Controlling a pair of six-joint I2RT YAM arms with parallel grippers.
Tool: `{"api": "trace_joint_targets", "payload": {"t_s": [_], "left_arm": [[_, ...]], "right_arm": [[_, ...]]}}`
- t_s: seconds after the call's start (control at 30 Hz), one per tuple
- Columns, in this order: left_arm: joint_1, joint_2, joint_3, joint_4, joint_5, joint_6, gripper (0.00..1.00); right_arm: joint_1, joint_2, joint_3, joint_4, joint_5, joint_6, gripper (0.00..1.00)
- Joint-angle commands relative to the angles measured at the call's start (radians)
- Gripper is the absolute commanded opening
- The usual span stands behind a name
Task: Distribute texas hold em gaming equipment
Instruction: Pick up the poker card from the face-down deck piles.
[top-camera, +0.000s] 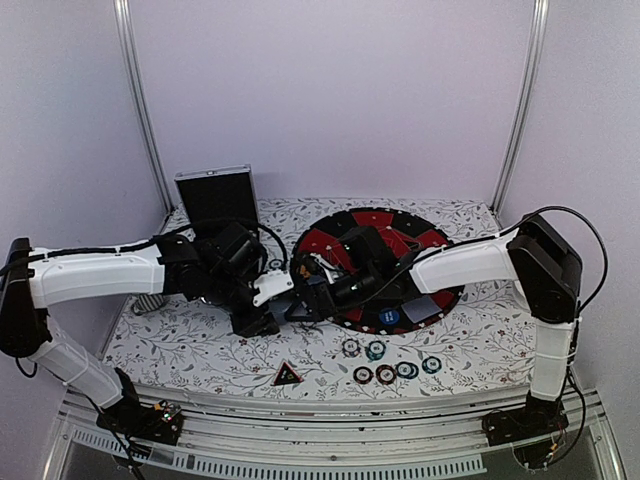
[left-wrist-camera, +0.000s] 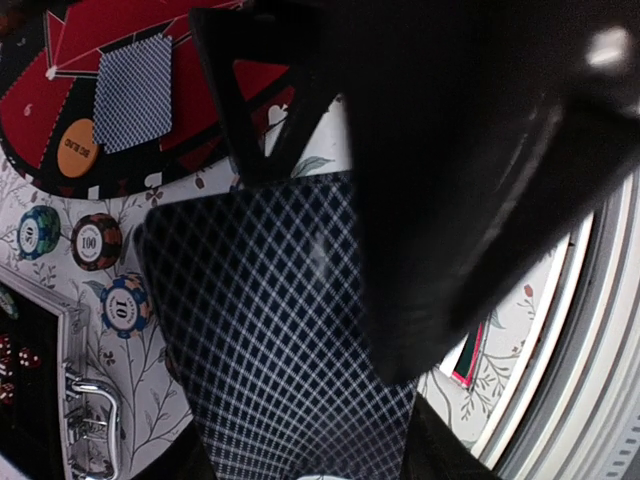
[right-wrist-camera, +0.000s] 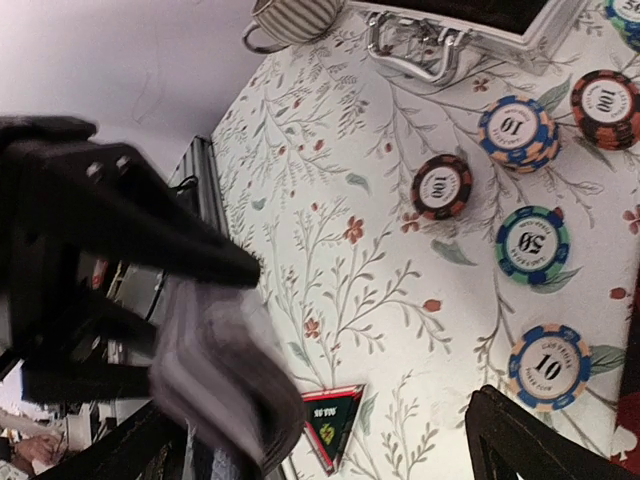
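My left gripper (top-camera: 268, 305) (left-wrist-camera: 320, 450) is shut on a deck of grey-blue-backed playing cards (left-wrist-camera: 280, 330), held above the table's front middle. From the right, my open right gripper (top-camera: 305, 298) (right-wrist-camera: 330, 450) meets it; the blurred deck (right-wrist-camera: 230, 390) sits just inside its left finger. Its black fingers (left-wrist-camera: 470, 150) loom over the deck in the left wrist view. Several striped chips (top-camera: 386, 374) (right-wrist-camera: 532, 244) lie on the cloth in front of the mat. The red-black triangle (top-camera: 288, 375) (right-wrist-camera: 335, 420) rests near the front edge. One card (left-wrist-camera: 133, 95), an orange button (left-wrist-camera: 77, 148) and a blue button (top-camera: 389, 318) lie on the mat.
The large round red-and-black mat (top-camera: 400, 235) lies behind the grippers. The silver-edged black case (top-camera: 215, 197) stands open at the back left, its handle (right-wrist-camera: 420, 50) facing the chips. A striped cup (right-wrist-camera: 295, 15) sits beside it. The table's front rail (top-camera: 330, 420) runs close below the triangle.
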Motion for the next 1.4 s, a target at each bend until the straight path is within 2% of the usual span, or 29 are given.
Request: {"api": "trace_joint_targets", "payload": {"t_s": [0.0, 0.37, 0.83, 1.23, 1.37], "left_arm": [[-0.019, -0.029, 0.027, 0.0, 0.039, 0.015, 0.5], [-0.018, -0.055, 0.0, 0.015, 0.047, 0.02, 0.5], [-0.018, -0.011, 0.002, 0.029, 0.028, 0.016, 0.5], [-0.007, 0.001, -0.034, 0.041, 0.036, 0.012, 0.5], [-0.004, 0.001, -0.034, 0.044, 0.042, 0.01, 0.5]], "right_arm": [[-0.002, 0.037, 0.044, -0.029, 0.115, -0.005, 0.99], [-0.041, -0.041, -0.018, -0.058, 0.148, -0.034, 1.0], [-0.022, -0.071, 0.036, -0.082, -0.016, -0.08, 0.96], [-0.021, -0.115, 0.029, -0.119, 0.006, -0.091, 0.75], [-0.021, -0.115, 0.031, -0.146, 0.041, -0.093, 0.59]]}}
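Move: The face-down deck is already held in the left gripper, its middle about 3 cm right, 1 cm ahead and 1 cm above that hand. From the open right hand, the deck's middle lies roughly 2 cm back, 2 cm left and 1 cm up. Below the right hand by 9 cm or so are the blue 10 chip, 2 cm ahead and 1 cm left, and the green 50 chip, 4 cm ahead and 5 cm left; the triangle marker is some 10 cm back, 5 cm left and 10 cm down. Keep the deck gripped in the left hand, letting it rise and settle about 1 cm. Ease the wide-open right gripper some 2.5 cm forward and a little down, bring it back about 2 cm, then lift it about 3 cm while closing its jaws by a third around the deck's free end, one finger staying over the card backs. ##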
